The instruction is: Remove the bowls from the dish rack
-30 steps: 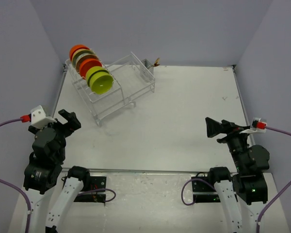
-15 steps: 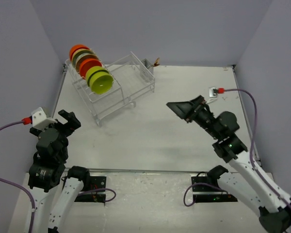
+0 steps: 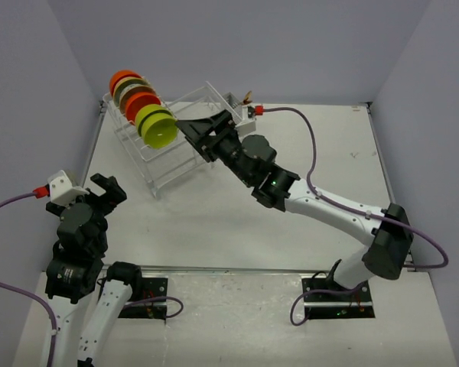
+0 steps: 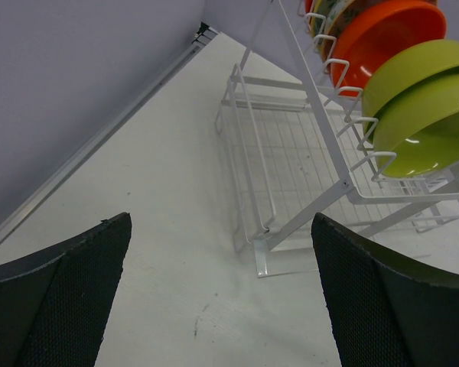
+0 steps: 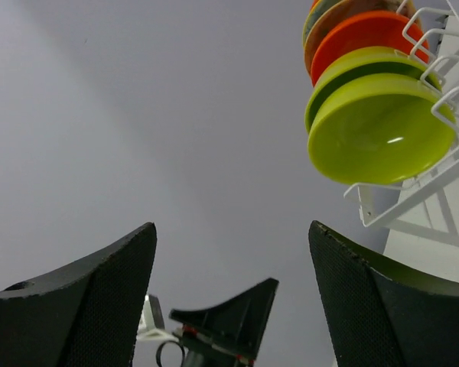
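The dish rack [image 3: 185,145] stands tilted at the back left of the table. It holds a row of bowls on edge: two lime-green ones [image 3: 160,128] in front, an orange-red one [image 3: 141,103], a patterned one [image 3: 130,89] and another orange-red one [image 3: 122,78] behind. My right gripper [image 3: 190,136] is open, stretched over the rack just right of the front lime-green bowl [image 5: 379,126], not touching it. My left gripper [image 3: 103,189] is open and empty, raised at the near left, facing the rack [image 4: 291,176] and the bowls [image 4: 424,122].
The rack's side cup [image 3: 233,103] at its far right corner holds a small brown item. Grey walls close in the table on the left, back and right. My right arm [image 3: 329,205] spans the table from near right to the rack.
My right arm has swung from the near right side across the table to the rack, gripper open. The left arm has barely moved.
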{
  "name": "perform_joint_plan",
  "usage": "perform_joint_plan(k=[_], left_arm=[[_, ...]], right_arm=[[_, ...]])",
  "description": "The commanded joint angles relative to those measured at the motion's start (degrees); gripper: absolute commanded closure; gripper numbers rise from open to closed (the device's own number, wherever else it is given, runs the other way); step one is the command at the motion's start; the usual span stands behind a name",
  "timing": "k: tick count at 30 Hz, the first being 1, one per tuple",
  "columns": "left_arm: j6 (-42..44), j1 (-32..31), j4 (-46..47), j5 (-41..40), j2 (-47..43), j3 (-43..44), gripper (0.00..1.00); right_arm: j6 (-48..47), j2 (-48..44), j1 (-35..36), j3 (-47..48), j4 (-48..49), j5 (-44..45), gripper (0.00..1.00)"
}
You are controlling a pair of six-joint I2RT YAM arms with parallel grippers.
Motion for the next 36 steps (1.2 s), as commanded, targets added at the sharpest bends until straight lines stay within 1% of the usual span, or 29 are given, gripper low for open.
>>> perform_joint_plan(k=[1, 3, 7, 9, 15, 19, 22, 26, 29, 30, 32, 36], left_arm=[[-0.88, 0.48, 2.38, -0.31, 0.38, -0.17, 0.00], [-0.88, 0.48, 2.29, -0.31, 0.30, -0.09, 0.00], [-0.79, 0.48, 2.38, -0.31, -0.49, -0.26, 0.00], [-0.79, 0.48, 2.47, -0.40, -0.93, -0.35, 0.00], [-0.97, 0.48, 2.47, -0.31, -1.37, -0.35, 0.00], [-0.97, 0.48, 2.55, -0.40, -1.64, -0.35, 0.00], [-0.97, 0.48, 2.56, -0.40, -1.46, -0.26, 0.00], [-0.97, 0.48, 2.56, -0.40, -1.46, -0.26, 0.00], [-0.97, 0.48, 2.47, -0.40, -1.72, -0.35, 0.00], [-0.97, 0.48, 2.55, -0.40, -1.73, -0.26, 0.00], [-0.97, 0.48, 2.56, -0.31, -1.81, -0.35, 0.00], [-0.97, 0.48, 2.56, -0.05, -1.81, -0.26, 0.00]], right_arm=[[4.28, 6.49, 1.86, 10.92, -3.88, 9.52, 0.22], [6.03, 8.97, 2.74, 13.58, -6.33, 12.14, 0.28], [8.93, 15.03, 3.62, 21.31, -12.49, 14.71, 0.32], [10.43, 16.27, 3.80, 22.55, -14.43, 15.50, 0.35], [12.02, 21.98, 3.80, 26.86, -15.67, 16.03, 0.36], [11.14, 26.55, 3.80, 33.87, -18.38, 15.77, 0.38], [11.05, 29.10, 3.80, 37.22, -20.06, 16.03, 0.39], [12.19, 30.42, 3.80, 38.03, -19.63, 16.73, 0.47], [12.89, 31.30, 3.80, 38.82, -19.89, 17.26, 0.49], [13.24, 31.57, 3.80, 38.82, -19.71, 17.87, 0.52], [13.33, 32.01, 3.71, 39.08, -19.62, 18.31, 0.54], [13.68, 32.89, 3.62, 39.70, -19.19, 18.93, 0.62]])
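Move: The nearest green bowl, first in the row on the rack, lies about 12 cm ahead of the right hand, 11 cm to its left and some 8 cm below. The second green bowl nests roughly 4 cm beyond it and 3 cm farther left; the orange bowl sits some 8 cm beyond and 5 cm farther left. From the left hand the nearest green bowl is about 19 cm ahead, 21 cm to the right and slightly above. The nearest green bowl's rim is what the right hand closes in on: it travels left and forward, some 14 cm across the table, rising a touch before sinking about 6 cm, while the fingers tip down some 15 degrees and turn slightly clockwise. They narrow from wide open to under half, ending around the bowl's wall with one finger over its hollow; a firm pinch isn't visible. ##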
